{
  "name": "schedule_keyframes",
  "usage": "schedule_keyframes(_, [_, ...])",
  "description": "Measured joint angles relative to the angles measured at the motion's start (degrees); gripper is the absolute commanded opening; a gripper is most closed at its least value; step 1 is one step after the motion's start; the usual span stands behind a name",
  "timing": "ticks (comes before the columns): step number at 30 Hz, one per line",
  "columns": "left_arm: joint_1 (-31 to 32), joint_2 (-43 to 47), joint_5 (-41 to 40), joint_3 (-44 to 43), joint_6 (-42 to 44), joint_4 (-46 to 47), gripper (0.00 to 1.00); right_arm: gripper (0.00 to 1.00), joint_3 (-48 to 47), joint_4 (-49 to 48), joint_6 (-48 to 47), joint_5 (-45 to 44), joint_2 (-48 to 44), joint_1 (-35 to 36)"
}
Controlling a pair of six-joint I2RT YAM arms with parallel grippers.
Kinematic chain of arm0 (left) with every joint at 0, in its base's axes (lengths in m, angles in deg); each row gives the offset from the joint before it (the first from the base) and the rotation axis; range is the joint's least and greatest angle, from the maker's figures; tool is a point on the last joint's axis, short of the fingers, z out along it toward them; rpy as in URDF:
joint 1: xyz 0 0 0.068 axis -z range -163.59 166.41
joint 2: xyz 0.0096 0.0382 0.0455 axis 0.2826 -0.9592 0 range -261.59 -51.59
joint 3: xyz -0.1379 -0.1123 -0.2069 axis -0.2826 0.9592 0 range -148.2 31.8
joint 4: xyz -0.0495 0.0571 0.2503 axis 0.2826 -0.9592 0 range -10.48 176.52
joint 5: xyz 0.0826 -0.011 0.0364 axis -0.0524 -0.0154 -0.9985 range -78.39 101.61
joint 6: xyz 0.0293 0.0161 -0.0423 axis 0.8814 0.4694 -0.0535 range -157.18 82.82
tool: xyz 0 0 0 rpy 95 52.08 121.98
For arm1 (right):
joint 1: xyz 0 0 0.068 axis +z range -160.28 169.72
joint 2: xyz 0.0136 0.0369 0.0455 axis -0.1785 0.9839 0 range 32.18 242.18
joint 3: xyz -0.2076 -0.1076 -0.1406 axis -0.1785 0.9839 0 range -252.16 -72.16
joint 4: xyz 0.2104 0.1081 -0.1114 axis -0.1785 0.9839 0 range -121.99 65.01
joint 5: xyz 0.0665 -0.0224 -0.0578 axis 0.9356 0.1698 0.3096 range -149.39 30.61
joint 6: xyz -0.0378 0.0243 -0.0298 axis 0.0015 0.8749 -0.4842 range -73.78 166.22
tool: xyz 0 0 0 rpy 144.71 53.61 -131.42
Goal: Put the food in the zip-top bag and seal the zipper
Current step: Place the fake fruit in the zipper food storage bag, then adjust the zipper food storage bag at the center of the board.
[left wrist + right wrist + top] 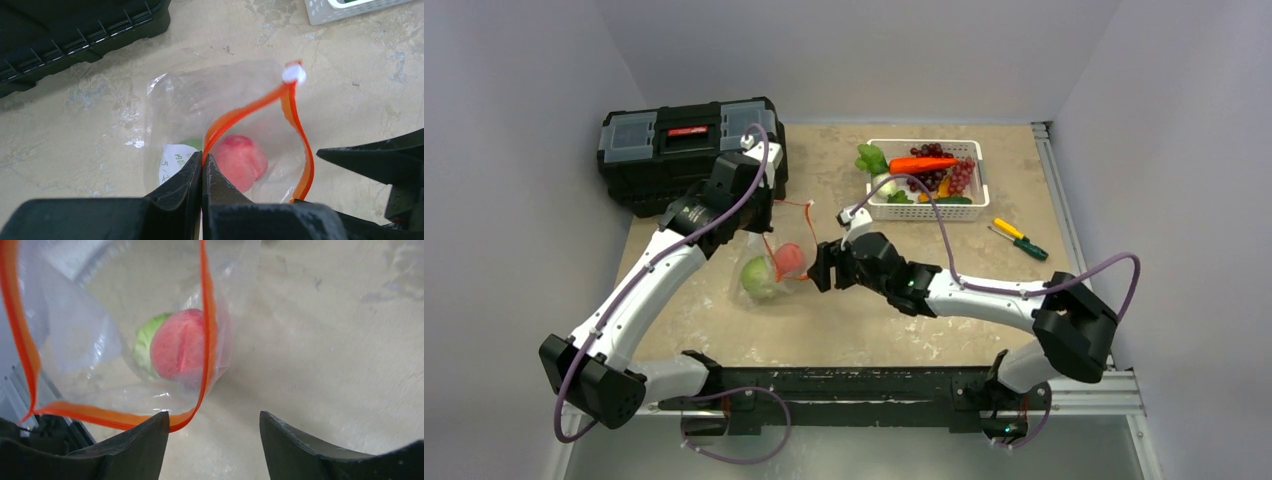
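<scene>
The clear zip-top bag (pixel 764 262) lies at mid-table with its mouth held up and open. Inside it are a pink-red round piece (pixel 240 160) and a green leafy piece (pixel 145 342). My left gripper (pixel 202 162) is shut on the orange-red zipper (pixel 250 107), whose white slider (pixel 293 74) sits at the far end. My right gripper (pixel 214 425) is open just right of the bag's mouth, with the corner of the orange-red strip reaching between its fingers. Its left fingertip (pixel 150 432) overlaps the strip's corner. More food, including a carrot (pixel 922 164) and grapes (pixel 959 178), lies in the white basket (pixel 976 200).
A black toolbox (pixel 689 150) stands at the back left, close behind my left arm. Two screwdrivers (pixel 1017 238) lie right of the basket. A metal rail runs along the table's right edge.
</scene>
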Motion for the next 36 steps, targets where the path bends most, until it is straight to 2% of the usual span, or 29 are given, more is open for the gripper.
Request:
schedule_keyframes(4, [0.0, 0.0, 0.1, 0.0, 0.0, -0.1, 0.00, 0.49, 4.6, -5.5, 1.1, 0.2, 3.3, 2.1])
schedule_keyframes(6, [0.0, 0.0, 0.1, 0.0, 0.0, -0.3, 0.00, 0.49, 4.7, -9.3, 2.0, 0.8, 6.8, 2.8])
schedule_keyframes(8, [0.0, 0.0, 0.1, 0.0, 0.0, -0.5, 0.00, 0.56, 4.7, -12.6, 2.6, 1.4, 9.3, 3.1])
schedule_keyframes(10, [0.0, 0.0, 0.1, 0.0, 0.0, -0.7, 0.00, 0.56, 4.6, -15.5, 3.1, 1.7, 10.9, 3.2])
schedule_keyframes(15, [0.0, -0.1, 0.1, 0.0, 0.0, -0.7, 0.00, 0.45, -0.7, -16.8, 4.1, 3.1, 14.5, 3.2])
schedule_keyframes(17, [0.0, -0.2, 0.1, 0.0, 0.0, -0.7, 0.00, 0.36, -1.9, -17.8, 5.0, 3.7, 14.9, 3.2])
schedule_keyframes(21, [0.0, -0.2, -0.1, 0.0, 0.0, -0.7, 0.00, 0.05, -3.0, -17.3, 7.4, 4.7, 14.6, 3.2])
schedule_keyframes(22, [0.0, -0.1, -0.7, 0.0, -0.2, -0.8, 0.00, 0.00, -3.8, -16.2, 8.1, 5.0, 14.4, 3.2])
schedule_keyframes(27, [0.0, 4.3, -7.9, 1.4, -0.6, -0.3, 0.00, 0.00, -15.1, -6.3, 10.6, 10.7, 14.3, 2.0])
schedule_keyframes(31, [0.0, 16.8, -14.1, 6.6, -0.6, 3.1, 0.00, 0.00, -27.2, -0.8, 10.9, 15.1, 13.4, 0.1])
schedule_keyframes(34, [0.0, 20.4, -15.8, 6.7, -0.6, 4.7, 0.00, 0.00, -27.8, -1.6, 12.8, 18.3, 11.2, -1.9])
schedule_keyframes(36, [0.0, 19.2, -16.1, 5.7, -0.7, 4.8, 0.00, 0.00, -26.5, -4.0, 15.0, 20.8, 10.9, -3.5])
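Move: The bag's loose orange rim, on its near right side, is about 5 cm left of the right hand, level with it forward and some 2 cm lower. The white slider is roughly 11 cm ahead of that hand, 2 cm left, 3 cm higher; inside the bag the peach lies about 4 cm ahead, 8 cm left, 9 cm down, and the cabbage 2 cm ahead, 14 cm left, 10 cm down. From the left hand, this stretch of rim is 7 cm back, 8 cm right, 8 cm lower. The bag's loose rim is taken by the right hand, which dips about 6 cm and slightly back while partly closing, sweeps left and up to it, then pinches the orange strip shut and lifts strongly, rolling its left side up. The left hand, still pinching its side of the rim, waits, then rises and goes left, drawing back slightly and tipping its fingers up some 20 degrees. ##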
